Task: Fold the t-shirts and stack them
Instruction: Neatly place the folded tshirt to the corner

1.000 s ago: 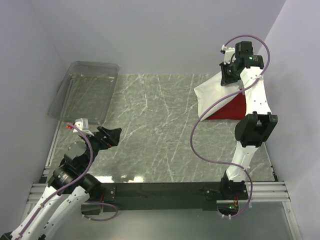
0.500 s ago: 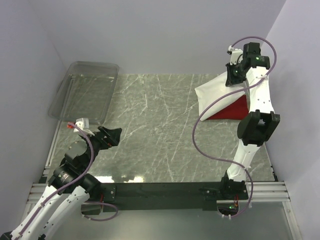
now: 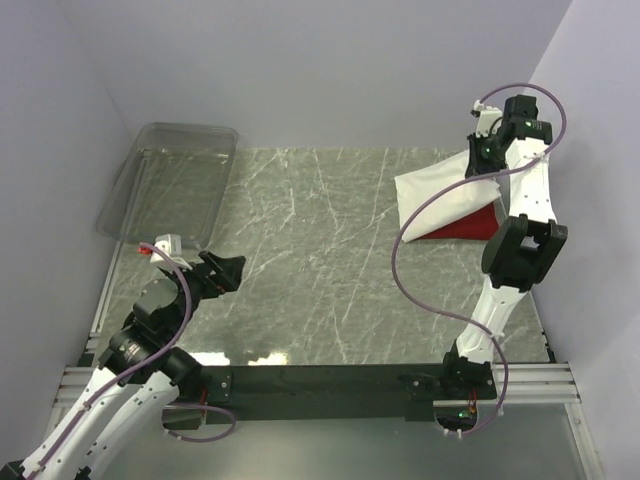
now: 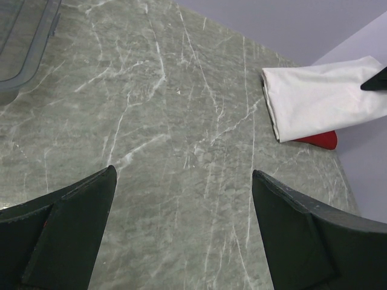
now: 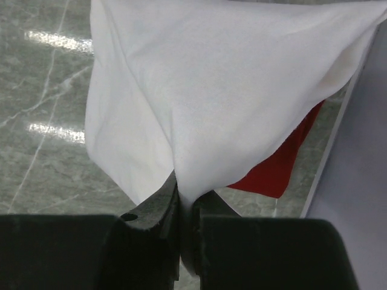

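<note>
The white t-shirt (image 3: pixel 445 195) is folded and hangs tilted at the far right of the table, over the red t-shirt (image 3: pixel 472 226), which lies flat beneath it. My right gripper (image 3: pixel 483 152) is shut on a pinched corner of the white t-shirt (image 5: pixel 230 90), lifting that end high near the right wall. In the right wrist view the red t-shirt (image 5: pixel 281 163) shows below the white cloth. My left gripper (image 3: pixel 232 272) hovers open over the near left of the table, nothing between its fingers (image 4: pixel 66 223). The left wrist view shows both t-shirts, white (image 4: pixel 320 99) over red (image 4: pixel 317 139), far ahead. No chest graphic is visible.
A clear plastic bin (image 3: pixel 170 180) sits at the back left of the marble table (image 3: pixel 320 260). Purple walls close in on the left, back and right; the right wall is close beside the t-shirts.
My right gripper has moved right and down toward the wall, dragging the white t-shirt's held corner with it. The left arm has barely shifted.
</note>
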`<control>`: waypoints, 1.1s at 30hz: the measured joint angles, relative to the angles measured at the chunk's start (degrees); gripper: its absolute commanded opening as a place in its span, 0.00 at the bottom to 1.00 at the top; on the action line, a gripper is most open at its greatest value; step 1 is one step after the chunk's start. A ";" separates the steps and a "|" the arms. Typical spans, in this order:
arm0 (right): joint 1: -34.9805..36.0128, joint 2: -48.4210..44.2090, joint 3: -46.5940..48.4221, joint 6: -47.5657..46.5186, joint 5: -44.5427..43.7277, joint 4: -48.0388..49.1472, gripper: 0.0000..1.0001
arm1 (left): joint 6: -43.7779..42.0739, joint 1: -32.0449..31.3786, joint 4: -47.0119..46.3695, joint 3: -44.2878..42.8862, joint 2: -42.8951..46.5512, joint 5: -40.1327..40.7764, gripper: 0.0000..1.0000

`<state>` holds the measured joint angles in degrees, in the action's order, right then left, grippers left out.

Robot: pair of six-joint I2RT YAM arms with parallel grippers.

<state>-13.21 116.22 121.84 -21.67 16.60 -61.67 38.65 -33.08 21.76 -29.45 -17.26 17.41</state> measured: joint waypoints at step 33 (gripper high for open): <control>-2.82 2.14 -19.67 -2.14 -13.03 20.87 0.70 | -0.02 0.00 0.00 0.00 -2.82 -0.15 1.00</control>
<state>-16.03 118.37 102.17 -23.81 3.57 -40.80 38.63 -33.08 21.76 -29.45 -20.08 17.26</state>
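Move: The right hand holds the right side of the white t-shirt up in the air. The red t-shirt stack it is being laid on has its middle about 2 cm ahead, 4 cm to the left and some 16 cm below. The white shirt's draped middle is roughly 8 cm left, 1 cm ahead and 12 cm down, and the right wall's foot is level with the hand, about 11 cm to its right. From the idle left hand, the red stack is about 27 cm ahead, 61 cm right and 19 cm down. The right hand carries the raised side of the white t-shirt down and to the right towards the wall, reaching slightly forward, and partway there its nearly shut fingers open to about two-thirds and let the cloth go. Still open, it goes on right to about 8 cm from where it began, rolling its left side down some 10 degrees and turning slightly clockwise, then draws back about 3 cm while sinking to some 10 cm lower in all, coming close above the shirt's right part. ##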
